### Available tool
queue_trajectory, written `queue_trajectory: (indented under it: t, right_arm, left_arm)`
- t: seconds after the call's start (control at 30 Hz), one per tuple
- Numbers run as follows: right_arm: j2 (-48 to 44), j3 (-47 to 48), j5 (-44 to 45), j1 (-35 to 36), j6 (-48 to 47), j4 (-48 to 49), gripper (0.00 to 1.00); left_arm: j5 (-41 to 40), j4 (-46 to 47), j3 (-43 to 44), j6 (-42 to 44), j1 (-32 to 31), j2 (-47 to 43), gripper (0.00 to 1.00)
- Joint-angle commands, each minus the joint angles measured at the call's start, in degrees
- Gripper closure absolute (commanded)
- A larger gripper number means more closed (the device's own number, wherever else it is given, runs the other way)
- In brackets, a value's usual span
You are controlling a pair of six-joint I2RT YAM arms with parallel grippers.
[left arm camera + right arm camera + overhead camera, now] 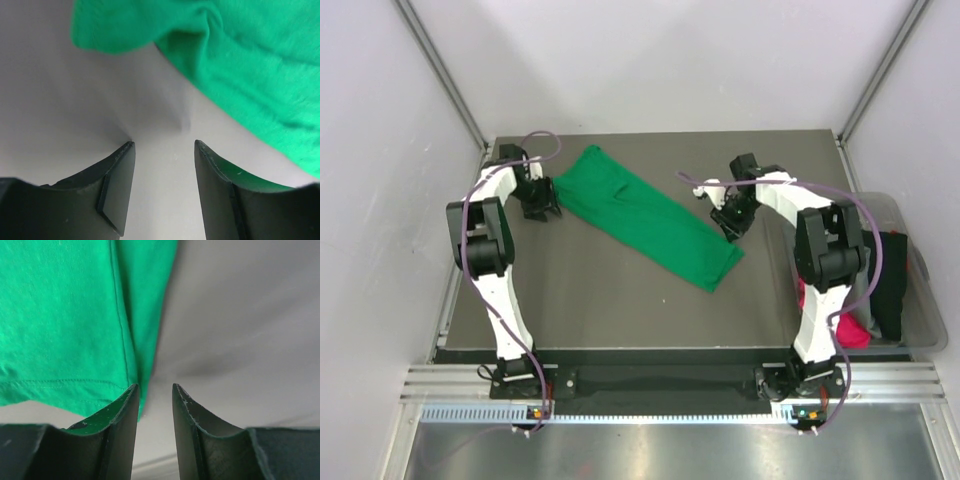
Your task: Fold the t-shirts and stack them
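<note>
One bright green t-shirt (645, 215) lies folded into a long strip, running diagonally across the dark table (600, 300) from back left to centre right. My left gripper (542, 208) sits just left of the strip's back end. In the left wrist view it (164, 144) is open, with bare table between its fingers and the green fabric (250, 65) ahead and to the right. My right gripper (730, 225) hovers at the strip's right edge. In the right wrist view it (155, 386) is open and holds nothing, and the shirt's hemmed edge (60, 315) lies ahead to the left.
A clear plastic bin (923, 335) stands off the table's right edge. It holds a black t-shirt (892, 280) and a magenta-pink t-shirt (850, 330). White walls enclose the table on three sides.
</note>
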Motion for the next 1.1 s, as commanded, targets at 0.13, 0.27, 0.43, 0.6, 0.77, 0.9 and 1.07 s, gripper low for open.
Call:
queue_trajectory:
  t: [0.13, 0.27, 0.43, 0.6, 0.77, 0.9, 1.07]
  right_arm:
    - [1.8, -2.9, -1.7, -1.3, -3.2, -3.9, 0.66]
    - [1.8, -5.7, -2.2, -1.7, -3.8, -4.4, 0.69]
    - [0.0, -8.4, -1.2, -2.8, -3.5, -2.1, 0.69]
    - [-3.6, -5.2, -2.8, -6.8, -1.9, -0.8, 0.69]
    - [-5.4, -2.2, -6.2, -7.1, -2.0, -2.9, 0.68]
    - [-4.3, -0.7, -11.4, -7.1, -2.5, -5.2, 0.65]
    - [-1.7, 1.5, -16.9, -7.0, -4.4, -8.8, 0.61]
  left_arm:
    - [3.0, 0.1, 7.9, -2.2, 2.4, 4.8, 0.44]
    - [2.5, 0.1, 11.0, -2.3, 2.5, 7.4, 0.44]
    - [2.1, -0.7, 14.4, -2.5, 2.4, 10.0, 0.45]
    - [2.5, -0.1, 12.4, -2.3, 2.5, 9.8, 0.45]
    - [1.9, 0.2, 11.6, -1.9, 2.4, 8.7, 0.45]
    - [1.9, 0.1, 11.7, -1.9, 2.4, 8.7, 0.45]
    - [1.6, -0.1, 11.7, -1.7, 2.5, 8.6, 0.45]
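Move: From the left hand, the green t-shirt's near-left sleeve corner lies about 7 cm ahead, 2 cm to its left and 3 cm below; the strip's far-left corner is some 13 cm ahead and 9 cm to its right. From the right hand, the hem's right corner is about 3 cm back, 3 cm to its right and 3 cm down, with the hem's near corner roughly 12 cm back and 4 cm to its left. The left hand slides level over the table, about 5 cm forward and 2 cm to its left, up to the green shirt's sleeve corner, then waits there with half-open fingers pointing down. The right hand sinks 2 cm while drawing back about 3 cm towards the hem's right corner, sweeps some 3 cm to the right at that low height, then rises nearly 3 cm while easing back left, its fingers still narrowly open and its wrist tilting slightly left side up; whether it touches the cloth can't be seen. ##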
